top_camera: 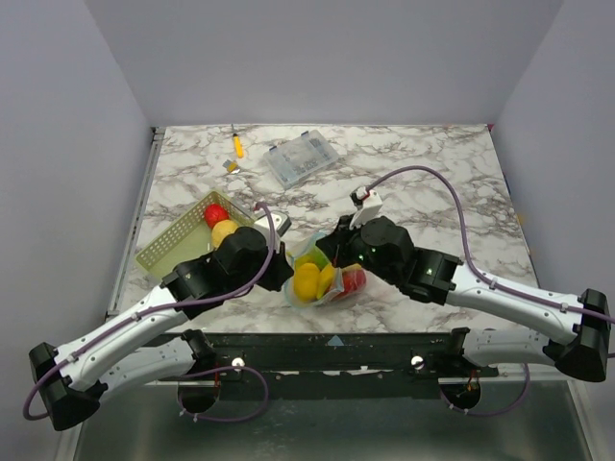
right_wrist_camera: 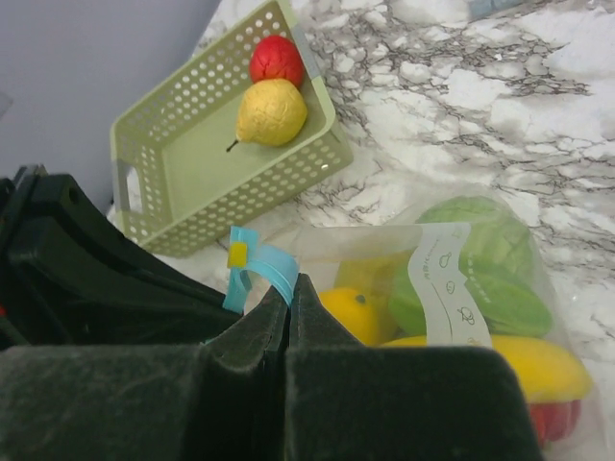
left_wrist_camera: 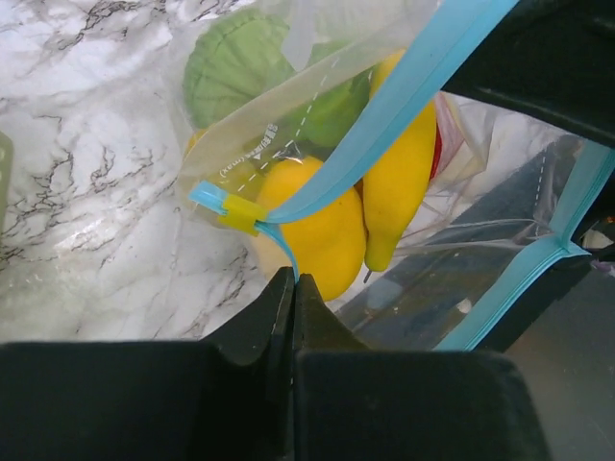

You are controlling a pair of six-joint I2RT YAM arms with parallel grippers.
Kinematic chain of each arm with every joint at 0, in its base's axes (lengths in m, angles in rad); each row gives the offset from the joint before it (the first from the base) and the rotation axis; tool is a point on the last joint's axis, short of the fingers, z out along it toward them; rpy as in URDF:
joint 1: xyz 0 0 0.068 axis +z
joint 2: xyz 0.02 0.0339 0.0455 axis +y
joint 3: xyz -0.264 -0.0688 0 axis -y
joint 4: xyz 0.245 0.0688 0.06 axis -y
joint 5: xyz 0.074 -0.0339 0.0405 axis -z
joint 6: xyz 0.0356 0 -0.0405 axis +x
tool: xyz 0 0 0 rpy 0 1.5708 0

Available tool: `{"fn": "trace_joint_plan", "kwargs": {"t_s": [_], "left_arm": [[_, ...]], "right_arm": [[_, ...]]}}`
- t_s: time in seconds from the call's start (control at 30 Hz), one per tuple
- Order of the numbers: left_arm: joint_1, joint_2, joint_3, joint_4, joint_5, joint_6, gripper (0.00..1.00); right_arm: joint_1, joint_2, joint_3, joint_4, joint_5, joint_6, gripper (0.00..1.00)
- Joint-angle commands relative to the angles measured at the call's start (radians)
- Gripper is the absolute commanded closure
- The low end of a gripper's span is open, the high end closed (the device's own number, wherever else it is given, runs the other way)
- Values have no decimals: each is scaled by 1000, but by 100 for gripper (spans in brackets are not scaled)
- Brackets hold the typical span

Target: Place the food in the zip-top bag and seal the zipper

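The zip-top bag (top_camera: 322,277) lies near the table's front edge between both arms. It holds yellow (left_wrist_camera: 327,230), green (left_wrist_camera: 235,67) and red (top_camera: 354,280) food. My left gripper (left_wrist_camera: 293,280) is shut on the light blue zipper (left_wrist_camera: 384,125), just beside its yellow slider (left_wrist_camera: 240,213). On the other side, my right gripper (right_wrist_camera: 290,286) is shut on the zipper (right_wrist_camera: 274,264) farther from the slider (right_wrist_camera: 236,254). More food, a red piece (right_wrist_camera: 277,60) and a yellow pear (right_wrist_camera: 271,112), sits in the green basket (right_wrist_camera: 183,182).
The green basket (top_camera: 178,245) stands left of the bag, close to my left arm. A clear compartment box (top_camera: 301,159) and an orange-handled tool (top_camera: 237,144) lie at the back of the marble table (top_camera: 432,202). Grey walls close in both sides.
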Motion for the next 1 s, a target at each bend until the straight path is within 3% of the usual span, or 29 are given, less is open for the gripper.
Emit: {"fn": "trace_joint_plan", "kwargs": {"t_s": [0.0,0.07,0.17,0.3,0.43,0.53,0.63,0.87,0.97], "left_arm": [[10,-44,40,18,-32,-113,100],[17,-68,48,64,-49,-219,100],[27,-87,66,162,-56,-350,100],[39,-85,152,112,-186,-541,100],[70,-91,81,117,-222,-669,100],[190,-92,-78,188,-85,-754,100],[268,-109,-146,256,36,-781,100],[266,-171,31,189,-6,-755,100],[266,-158,42,190,8,-786,100]], "right_arm": [[-2,-6,80,-149,-177,-286,99],[-1,14,117,-217,-252,-383,99],[0,66,218,-327,-244,-439,99],[1,79,296,-402,-282,-465,99],[-2,57,201,-344,-181,-407,95],[-2,97,90,-268,-109,-358,99],[-3,136,112,-278,-64,-334,99],[-3,183,477,-440,-216,-421,99],[-3,218,516,-472,-289,-456,99]]}}
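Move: Just right of the left fingers, pinched shut on the blue zipper rim beside the yellow slider, the mango lies in the bag, about 5 cm right, nearly level and 11 cm below; the green vegetable is some 6 cm right and 5 cm ahead, about as low, and the pear in the tray about 16 cm left, 10 cm ahead, 14 cm down. From the right hand, also on the rim, the mango is roughly 8 cm back, 3 cm left, 17 cm below, and the red food 8 cm back, 8 cm right. Shaking the bag by its rim, both hands keep their shut grip: the left lifts about 10 cm, drops back nearly as far and lifts again, working forward and a little left towards the tray while its left side rolls down some 40 degrees and it swings counter-clockwise. The right eases back slightly, dips sharply, then jerks up about 10 cm, rolling and turning the same way. ##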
